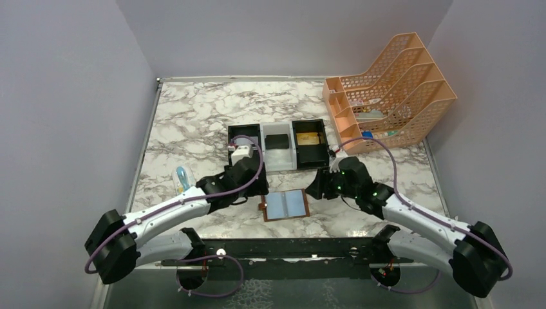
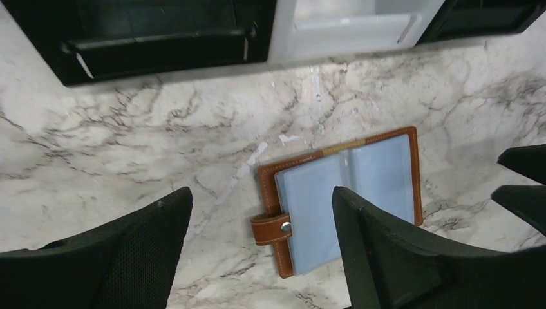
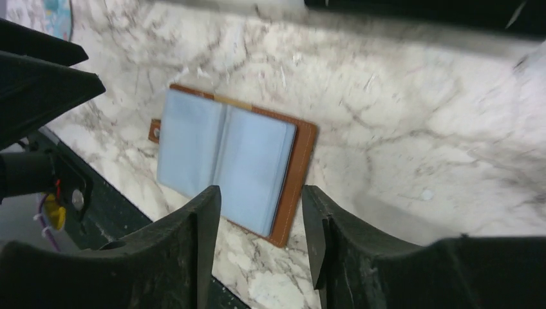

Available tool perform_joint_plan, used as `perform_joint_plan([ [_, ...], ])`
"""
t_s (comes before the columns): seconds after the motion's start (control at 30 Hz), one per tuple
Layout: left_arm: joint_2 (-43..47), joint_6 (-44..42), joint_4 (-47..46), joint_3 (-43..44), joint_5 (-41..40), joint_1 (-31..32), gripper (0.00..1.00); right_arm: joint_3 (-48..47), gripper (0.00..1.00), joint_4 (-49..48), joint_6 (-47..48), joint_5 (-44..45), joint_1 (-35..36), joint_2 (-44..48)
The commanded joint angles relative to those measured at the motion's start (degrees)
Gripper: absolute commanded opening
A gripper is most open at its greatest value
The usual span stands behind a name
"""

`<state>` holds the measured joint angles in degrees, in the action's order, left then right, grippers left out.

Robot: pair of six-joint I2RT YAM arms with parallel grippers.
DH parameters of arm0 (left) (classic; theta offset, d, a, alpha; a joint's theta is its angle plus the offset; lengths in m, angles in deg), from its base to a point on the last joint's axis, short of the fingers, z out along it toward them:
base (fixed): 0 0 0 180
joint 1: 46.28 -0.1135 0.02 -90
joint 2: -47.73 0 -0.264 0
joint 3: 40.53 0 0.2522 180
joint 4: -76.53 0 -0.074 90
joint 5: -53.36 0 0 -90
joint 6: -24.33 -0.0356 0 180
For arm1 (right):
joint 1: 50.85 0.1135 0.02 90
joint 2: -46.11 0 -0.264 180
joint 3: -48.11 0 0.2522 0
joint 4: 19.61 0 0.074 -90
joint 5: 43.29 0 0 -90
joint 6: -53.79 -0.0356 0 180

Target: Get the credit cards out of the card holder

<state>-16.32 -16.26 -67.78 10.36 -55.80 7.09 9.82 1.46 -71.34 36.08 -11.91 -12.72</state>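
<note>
The brown leather card holder [image 1: 286,205] lies open and flat on the marble near the front edge, pale blue pockets up, snap tab [image 2: 270,228] at its left. No card shows in its pockets. A gold-tan credit card [image 1: 308,138] lies in the tray's right black compartment. A light grey card lies in the left compartment. My left gripper [image 2: 262,193] hovers open over the holder's left edge [image 2: 348,199]. Over the right edge [image 3: 225,151], my right gripper [image 3: 261,190] is open too. Neither holds anything.
The black-and-white three-compartment tray [image 1: 277,164] stands just behind the holder, a small black block [image 1: 278,141] in its white middle. An orange mesh file rack [image 1: 393,90] fills the back right corner. A pale blue object [image 1: 182,177] lies left of the left arm.
</note>
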Motion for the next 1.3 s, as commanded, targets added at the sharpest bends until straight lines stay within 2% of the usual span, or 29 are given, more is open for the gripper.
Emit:
perform_joint_plan([
  [0.0,6.0,-7.8,-0.5,2.3,6.9,-6.9,0.88,-4.1,0.55,4.7,5.1,11.7,0.3,6.7],
  [0.13,8.7,-11.5,4.0,7.2,6.1,-12.4,0.99,-8.3,0.64,5.9,10.0,18.5,0.2,10.0],
  [0.33,7.9,-16.4,10.5,17.7,-0.7,-17.4,0.99,-15.4,0.69,3.7,19.1,27.8,0.3,10.2],
  [0.5,6.5,-20.6,11.4,24.7,-5.6,-22.4,0.99,-22.5,0.71,-1.7,25.6,34.2,0.2,7.6],
  [0.63,4.9,-23.9,11.8,29.4,-5.7,-29.9,0.99,-29.1,0.77,-4.6,31.6,35.2,0.3,4.1],
  [0.73,4.2,-24.6,12.1,31.5,-3.4,-36.8,0.99,-35.4,0.83,-0.5,31.1,39.5,-1.7,-1.0],
  [0.83,3.9,-24.3,12.3,32.2,-1.4,-42.4,0.99,-40.8,0.83,6.1,25.5,25.8,-11.7,-5.4],
  [0.9,4.1,-24.3,12.7,32.7,-0.7,-44.0,0.99,-42.1,0.83,7.2,23.4,21.4,-16.7,-6.0],
  [0.97,4.8,-25.5,13.0,33.4,-0.7,-44.1,0.99,-42.8,0.83,6.4,24.5,20.8,-17.5,-5.5],
  [1.1,6.3,-27.3,14.3,36.0,-2.2,-44.1,0.99,-48.7,0.83,8.7,28.0,13.1,-17.5,-5.2],
  [1.13,6.7,-27.5,14.8,36.6,-2.7,-44.1,0.99,-50.1,0.85,9.4,28.3,11.5,-17.5,-5.2],
  [1.17,7.2,-27.9,14.9,37.3,-3.0,-44.1,0.99,-51.0,0.94,9.8,28.4,10.1,-17.5,-5.0],
  [1.27,8.8,-28.8,15.7,38.6,-4.0,-44.1,0.99,-49.9,0.96,8.5,28.9,8.3,-17.5,-3.1],
])
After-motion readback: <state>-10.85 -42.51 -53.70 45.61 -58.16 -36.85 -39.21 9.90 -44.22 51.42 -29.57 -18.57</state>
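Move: The emptied card holder lies open on the table, about 10 cm right of the left hand, 6 cm back and 8 cm below; from the right hand it lies about 9 cm left, 4 cm back and 6 cm down. The three-part tray is some 20 cm beyond the holder. The blue packet is roughly 22 cm left of the left hand, 1 cm ahead; the peach rack's middle is about 22 cm right of the right hand, 25 cm ahead. The card holder is left behind as both empty hands withdraw, fingers opening wider. The left rises some 24 cm, at first also going forward, then swinging left by about 20 cm and turning counter-clockwise. The right climbs about 30 cm and goes 18 cm forward, later also right towards the peach rack; both tilt their fingertips up, the right far more. ##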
